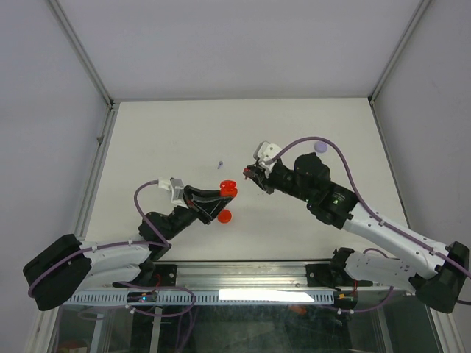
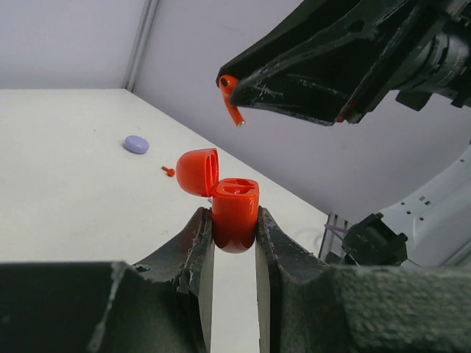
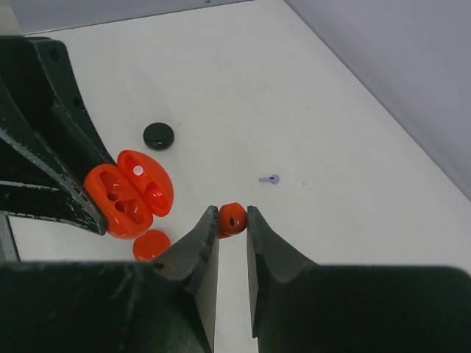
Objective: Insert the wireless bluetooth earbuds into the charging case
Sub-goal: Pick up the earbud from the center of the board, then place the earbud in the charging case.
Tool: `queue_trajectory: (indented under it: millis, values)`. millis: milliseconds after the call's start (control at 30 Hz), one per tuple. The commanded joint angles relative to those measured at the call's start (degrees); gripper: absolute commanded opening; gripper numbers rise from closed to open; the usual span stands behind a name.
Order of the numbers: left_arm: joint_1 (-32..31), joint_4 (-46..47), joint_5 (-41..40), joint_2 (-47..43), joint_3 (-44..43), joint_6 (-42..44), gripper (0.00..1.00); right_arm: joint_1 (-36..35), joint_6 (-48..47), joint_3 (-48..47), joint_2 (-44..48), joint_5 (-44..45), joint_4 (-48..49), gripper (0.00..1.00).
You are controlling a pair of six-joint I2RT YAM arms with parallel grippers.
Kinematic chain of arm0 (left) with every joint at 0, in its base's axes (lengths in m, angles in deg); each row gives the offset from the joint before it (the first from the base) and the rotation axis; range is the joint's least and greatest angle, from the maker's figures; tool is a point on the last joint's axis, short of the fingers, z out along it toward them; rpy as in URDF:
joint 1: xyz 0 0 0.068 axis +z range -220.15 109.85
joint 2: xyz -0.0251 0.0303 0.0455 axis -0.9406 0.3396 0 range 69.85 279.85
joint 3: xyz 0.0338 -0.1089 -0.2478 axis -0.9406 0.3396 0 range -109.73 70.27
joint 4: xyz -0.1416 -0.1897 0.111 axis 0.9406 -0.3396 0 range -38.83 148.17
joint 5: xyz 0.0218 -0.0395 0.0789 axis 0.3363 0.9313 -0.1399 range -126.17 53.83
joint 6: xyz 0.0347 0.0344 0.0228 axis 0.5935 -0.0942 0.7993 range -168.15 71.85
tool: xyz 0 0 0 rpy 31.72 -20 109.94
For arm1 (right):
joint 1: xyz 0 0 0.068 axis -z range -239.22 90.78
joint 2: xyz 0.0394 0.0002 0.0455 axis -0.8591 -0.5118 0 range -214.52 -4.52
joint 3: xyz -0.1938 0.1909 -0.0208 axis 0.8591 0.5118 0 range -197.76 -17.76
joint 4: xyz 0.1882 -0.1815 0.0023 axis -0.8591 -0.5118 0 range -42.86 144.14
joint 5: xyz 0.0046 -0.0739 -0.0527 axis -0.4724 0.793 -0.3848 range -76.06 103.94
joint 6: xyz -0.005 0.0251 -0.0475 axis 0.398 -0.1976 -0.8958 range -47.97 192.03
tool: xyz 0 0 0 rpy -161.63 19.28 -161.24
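The red charging case [image 2: 235,213] stands upright with its lid [image 2: 197,171] hinged open, and my left gripper [image 2: 235,224] is shut on its body. From the top view the case [image 1: 229,190] is held well above the table. My right gripper [image 3: 232,218] is shut on a red earbud [image 3: 234,218], held up and to the right of the case. In the left wrist view that earbud [image 2: 230,95] hangs stem down above the open case. A pale lavender earbud [image 3: 271,179] lies on the table beyond, and a small red piece [image 2: 168,171] lies behind the lid.
A red disc [image 1: 225,215] lies on the table right beside the case. A black disc [image 3: 158,135] sits past the case, and a lavender disc [image 1: 319,146] lies at the far right. White walls with metal rails [image 1: 96,158] border the table.
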Motion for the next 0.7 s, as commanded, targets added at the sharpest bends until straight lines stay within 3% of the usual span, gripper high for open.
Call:
queue_trajectory:
  millis: [0,433,667]
  values:
    - [0.42,7.73,5.90,0.27,-0.33,2.04,0.00,-1.96,-4.80,2.66,3.70,-4.97,7.58,0.09]
    - [0.44,7.77,14.33,1.66,-3.29,5.68,0.00,-5.23,-12.40,10.57,9.52,-13.11,17.24,0.07]
    - [0.44,9.52,15.77,3.31,-4.00,4.26,0.00,-6.82,-14.90,13.79,10.91,-11.43,21.28,0.06]
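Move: Between the left fingertips sits the open red case, its middle roughly 4 cm back, 6 cm left and 4 cm below the right hand, which already pinches the red earbud. From the right hand, a pale blue earbud on the board is about 15 cm ahead, 11 cm left and 16 cm below. From the left hand, the red earbud is some 4 cm ahead, 6 cm right and 4 cm higher; a red disc lies 12 cm below, level fore-and-aft and about 3 cm left. Drawing back about 6 cm and drifting a little left, the right hand brings its gripped red earbud towards the open case, swinging some 20 degrees counter-clockwise while its drooping fingers come up nearly level. The left hand, still holding the case, backs off about 3 cm and shifts 2 cm right with a slight rise, turning about 10 degrees clockwise; both grips hold. ##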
